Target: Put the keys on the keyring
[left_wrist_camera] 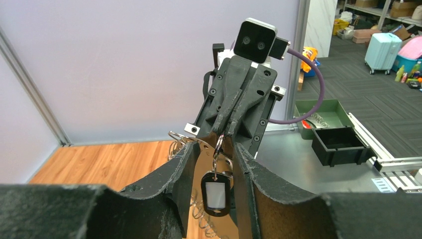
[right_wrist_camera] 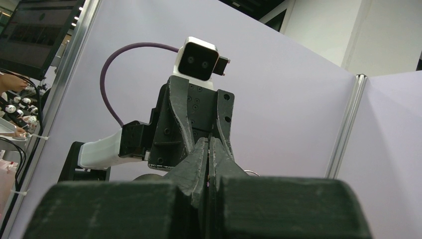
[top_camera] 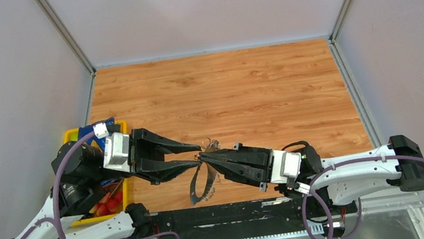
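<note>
The keyring (top_camera: 201, 185), a thin grey hoop with a jagged metal fringe, dangles above the wooden table from the tips of my right gripper (top_camera: 204, 155), which is shut. In the left wrist view a key (left_wrist_camera: 216, 192) with a black oblong head and pale window hangs on a small silver ring (left_wrist_camera: 218, 144) from those same shut fingertips (left_wrist_camera: 226, 130). Part of the hoop's metal band (left_wrist_camera: 199, 142) runs behind it. My left gripper (left_wrist_camera: 214, 154) is open, one jaw on each side of the hanging key, touching neither side. From the right wrist view, my right gripper (right_wrist_camera: 208, 144) has its fingers pressed together.
A yellow bin (top_camera: 121, 196) with round red things sits by the left arm at the table's left edge. A black rail (top_camera: 223, 213) runs along the near edge. Grey walls close in the table on three sides.
</note>
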Controlling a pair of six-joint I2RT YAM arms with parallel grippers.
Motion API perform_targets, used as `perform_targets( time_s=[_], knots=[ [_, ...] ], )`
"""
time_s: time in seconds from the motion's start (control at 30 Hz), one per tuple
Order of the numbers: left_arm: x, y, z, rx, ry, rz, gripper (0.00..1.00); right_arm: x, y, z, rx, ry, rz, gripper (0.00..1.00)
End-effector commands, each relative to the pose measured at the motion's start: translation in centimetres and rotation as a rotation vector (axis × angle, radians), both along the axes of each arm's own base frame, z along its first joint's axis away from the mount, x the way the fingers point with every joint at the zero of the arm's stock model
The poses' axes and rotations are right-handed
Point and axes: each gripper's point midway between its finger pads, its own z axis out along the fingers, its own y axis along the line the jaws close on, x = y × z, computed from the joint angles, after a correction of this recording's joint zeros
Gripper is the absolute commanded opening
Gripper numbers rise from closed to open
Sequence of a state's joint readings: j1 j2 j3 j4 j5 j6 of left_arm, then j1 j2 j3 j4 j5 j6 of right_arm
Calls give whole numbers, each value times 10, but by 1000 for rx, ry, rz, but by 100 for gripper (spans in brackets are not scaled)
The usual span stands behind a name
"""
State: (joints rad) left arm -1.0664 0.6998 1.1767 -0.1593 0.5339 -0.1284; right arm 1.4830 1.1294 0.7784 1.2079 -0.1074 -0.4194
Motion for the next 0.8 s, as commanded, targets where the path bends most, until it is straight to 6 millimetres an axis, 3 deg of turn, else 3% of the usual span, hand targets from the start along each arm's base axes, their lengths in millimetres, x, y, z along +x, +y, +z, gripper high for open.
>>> perform_targets(
  time_s=[0.0, 0.33, 0.57, 0.77],
  knots=[
    [0, -2, -3, 6, 0, -7, 42, -5, -17, 19, 70, -9, 22, 0],
    [1, -3, -7, 21, 11, -3, 34, -5, -19, 20, 74, -12, 24, 0],
    [0, -3, -8, 28, 16, -8, 3, -6, -18, 20, 73, -11, 27, 0],
    [1, -3, -7, 30, 26, -3, 0, -6, -21, 21, 78, -9, 33, 0]
  ],
)
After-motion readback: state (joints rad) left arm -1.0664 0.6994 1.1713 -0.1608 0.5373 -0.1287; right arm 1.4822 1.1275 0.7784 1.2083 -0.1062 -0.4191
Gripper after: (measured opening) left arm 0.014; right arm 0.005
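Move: The black key fob hangs on its small split ring between the left hand's open fingers, about 1 cm to the right of and 1 cm below that hand's point. The split ring is level with it fore and aft, some 3 cm to the hand's right and 1 cm up. The metal keyring plate hangs about 2 cm back, 3 cm right and 6 cm lower than the left hand. From the right hand, the fob lies level fore and aft, about 2 cm left and 2 cm down. The left fingers close on the hanging key fob from either side and pinch it, going from a bit under half open to practically shut while the hand stays in place, pointing right at the other gripper's tips. The right hand holds still, its shut fingertips keeping their grip on the small split ring. ##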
